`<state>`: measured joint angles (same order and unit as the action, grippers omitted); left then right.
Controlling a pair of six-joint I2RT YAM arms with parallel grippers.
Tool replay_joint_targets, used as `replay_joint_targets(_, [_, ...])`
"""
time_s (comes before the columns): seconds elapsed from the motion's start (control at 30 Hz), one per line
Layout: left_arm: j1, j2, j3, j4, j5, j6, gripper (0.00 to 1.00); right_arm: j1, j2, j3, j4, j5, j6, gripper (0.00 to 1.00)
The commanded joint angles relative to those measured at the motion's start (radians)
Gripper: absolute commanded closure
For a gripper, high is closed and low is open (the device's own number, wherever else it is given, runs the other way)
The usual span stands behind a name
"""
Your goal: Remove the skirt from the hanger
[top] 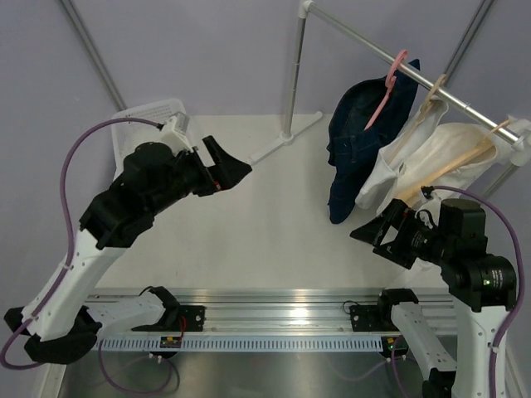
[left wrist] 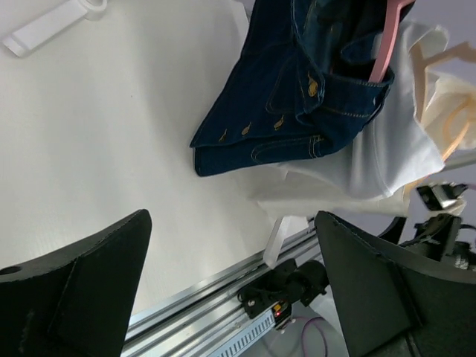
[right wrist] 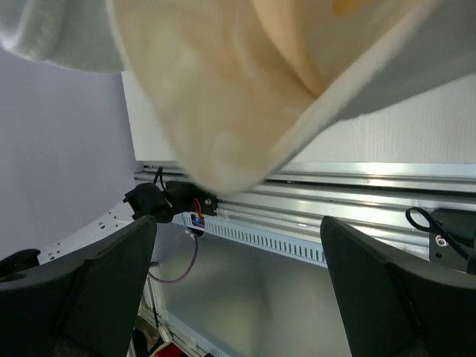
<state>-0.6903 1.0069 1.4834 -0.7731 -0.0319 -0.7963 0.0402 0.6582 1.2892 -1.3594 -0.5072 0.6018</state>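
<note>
A dark blue denim skirt (top: 357, 141) hangs on a pink hanger (top: 386, 87) from the metal rail (top: 357, 37) at the back right. Its lower end hangs clear above the table. In the left wrist view the skirt (left wrist: 297, 97) shows brass buttons, with the pink hanger (left wrist: 387, 44) inside its waistband. My left gripper (top: 231, 166) is open in mid-air, well left of the skirt, holding nothing (left wrist: 232, 223). My right gripper (top: 377, 236) is open and empty just below the hanging clothes (right wrist: 238, 227).
A white garment (top: 398, 162) on a beige hanger and a cream garment (top: 452, 149) on a wooden hanger hang right of the skirt. The cream cloth (right wrist: 223, 89) droops close above my right gripper. The rack's post (top: 292, 75) and a white basket (top: 153, 112) stand at the back.
</note>
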Motion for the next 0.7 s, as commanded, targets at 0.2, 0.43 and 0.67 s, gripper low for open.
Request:
replay_joint_targets(0.2, [-0.216, 0.425, 0.369, 0.129, -0.209, 0.315, 0.05, 0.001, 0.034, 0.156, -0.279, -0.034, -0.112, 0.00])
replay_joint_targets(0.43, [-0.230, 0.715, 0.696, 0.190, -0.146, 0.388, 0.05, 0.000, 0.023, 0.352, -0.280, -0.005, -0.145, 0.01])
replay_joint_targets(0.67, [-0.229, 0.817, 0.741, 0.423, -0.077, 0.420, 0.08, 0.003, -0.029, 0.472, -0.279, 0.076, -0.126, 0.01])
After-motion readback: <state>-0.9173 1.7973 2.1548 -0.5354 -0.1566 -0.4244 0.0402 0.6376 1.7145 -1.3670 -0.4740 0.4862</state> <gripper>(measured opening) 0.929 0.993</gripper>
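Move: The denim skirt on the pink hanger hangs about 27 cm to the right of the left hand and 14 cm farther out, its middle some 7 cm lower. The white cloth beside it is roughly 34 cm right and 10 cm ahead of the left hand, and the cream cloth about 44 cm right and 6 cm ahead, both also some 7 cm lower. From the right hand the skirt lies about 22 cm ahead, 3 cm to the left and 3 cm up. The left hand, fingers wide open and empty, sweeps right about 20 cm and forward some 11 cm towards the open waist of the denim skirt, tipping its fingers up nearly level and swinging them about 10 degrees clockwise so they face the pink hanger. Meanwhile the right hand, also open, rises nearly 12 cm beside the cream cloth and draws back about 4 cm, its fingers tilting up by nearly 30 degrees. ##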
